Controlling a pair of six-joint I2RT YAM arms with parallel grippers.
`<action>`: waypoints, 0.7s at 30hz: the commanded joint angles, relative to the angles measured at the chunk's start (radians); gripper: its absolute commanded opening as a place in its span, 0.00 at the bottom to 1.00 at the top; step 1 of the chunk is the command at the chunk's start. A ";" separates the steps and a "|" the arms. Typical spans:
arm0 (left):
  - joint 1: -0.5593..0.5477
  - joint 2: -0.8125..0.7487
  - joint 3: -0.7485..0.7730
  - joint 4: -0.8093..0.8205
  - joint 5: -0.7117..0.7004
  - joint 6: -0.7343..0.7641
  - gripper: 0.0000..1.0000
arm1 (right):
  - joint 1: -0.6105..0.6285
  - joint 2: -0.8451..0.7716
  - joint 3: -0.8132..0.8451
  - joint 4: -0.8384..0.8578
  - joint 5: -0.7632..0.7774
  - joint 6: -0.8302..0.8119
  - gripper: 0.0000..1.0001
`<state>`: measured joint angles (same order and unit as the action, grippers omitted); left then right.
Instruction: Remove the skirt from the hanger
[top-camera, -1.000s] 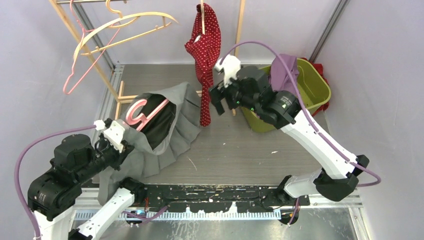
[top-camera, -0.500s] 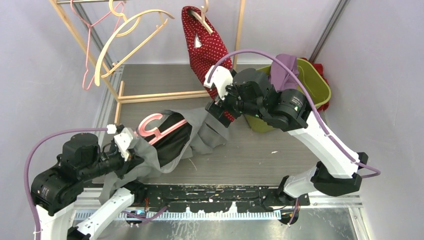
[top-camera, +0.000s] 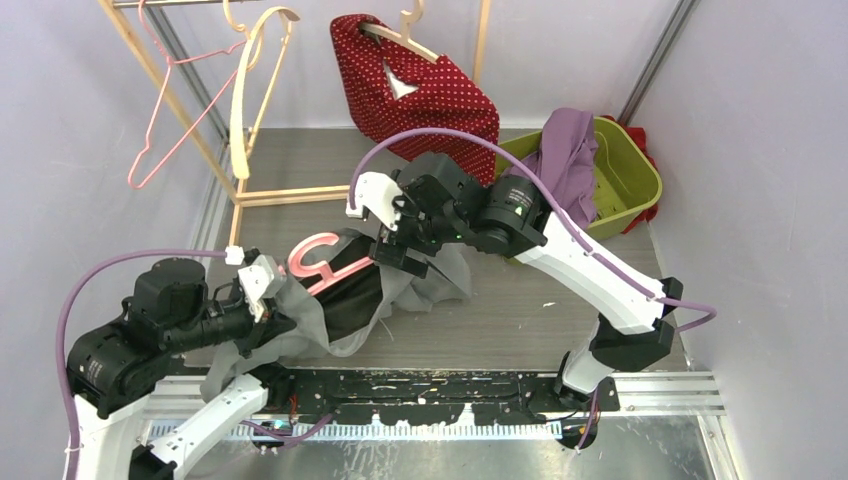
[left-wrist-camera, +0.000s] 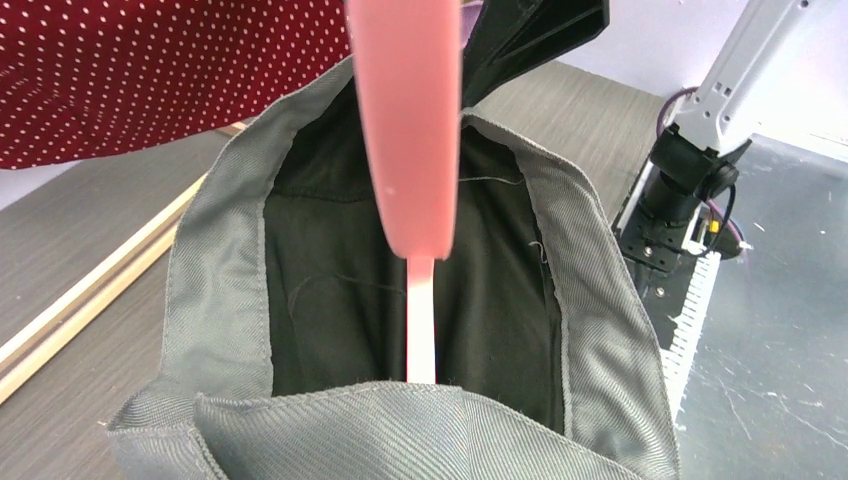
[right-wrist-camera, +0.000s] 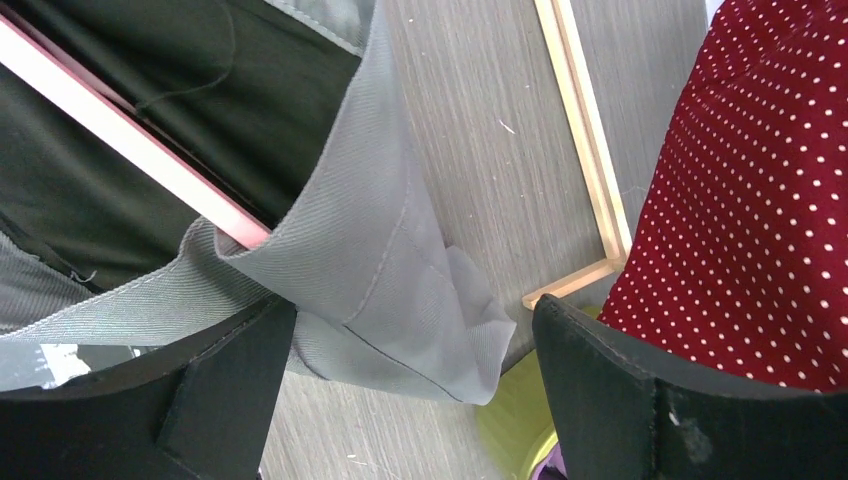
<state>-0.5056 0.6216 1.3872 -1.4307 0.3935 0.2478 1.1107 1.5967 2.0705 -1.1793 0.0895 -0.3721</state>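
A grey skirt (top-camera: 420, 285) with black lining is held up well over the table, still on its pink hanger (top-camera: 318, 262). My left gripper (top-camera: 268, 303) is shut on the skirt's near left edge, its fingers buried in the cloth. In the left wrist view the hanger (left-wrist-camera: 405, 130) runs down into the open waistband (left-wrist-camera: 225, 290), and no fingers show. My right gripper (top-camera: 393, 240) stands open at the skirt's right end. In the right wrist view a grey fold (right-wrist-camera: 385, 270) hangs between its black fingers (right-wrist-camera: 225, 390), untouched, with the gripper (right-wrist-camera: 415, 385) wide apart.
A red dotted garment (top-camera: 415, 85) hangs on a wooden hanger at the back. A cream hanger (top-camera: 245, 95) and a pink wire hanger (top-camera: 160, 130) hang empty on the rack. Its wooden base (top-camera: 300, 192) lies behind the skirt. A green bin (top-camera: 630, 185) holds purple cloth (top-camera: 568, 150).
My right arm has swung left and down to the skirt's right end, still open. My left arm has drawn the skirt and hanger nearer. The red garment and empty hangers have swung round.
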 joint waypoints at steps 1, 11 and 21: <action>-0.021 0.023 0.061 0.106 0.044 0.020 0.00 | 0.017 -0.016 0.025 0.011 -0.057 -0.033 0.93; -0.040 0.035 0.096 0.145 0.052 0.026 0.00 | 0.018 -0.041 -0.125 0.128 -0.146 -0.015 0.92; -0.040 0.047 0.095 0.196 0.035 0.027 0.00 | 0.018 -0.043 -0.178 0.168 -0.102 -0.018 0.55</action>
<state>-0.5419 0.6601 1.4334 -1.4284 0.3916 0.2699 1.1221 1.5837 1.8816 -1.0630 -0.0254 -0.3889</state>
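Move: The grey skirt's waistband, where the pink hanger's far end slips under it, is about 3 cm to the left of my right hand, 2 cm back and some 6 cm below. The pink hanger's hook is about 10 cm left of that hand, level with it fore and aft. The polka-dot garment hangs about 24 cm ahead of it and 5 cm to the right. My left hand has that waistband spot about 9 cm ahead and 14 cm to its right. I sink my open right hand about 5 cm, drifting 2 cm left and slightly back, so that its fingers straddle the right end of the grey waistband beside the hanger arm, and near the end I start to close them, still far from shut. My left hand keeps its grip on the other end of the waistband and rises about 1 cm. ##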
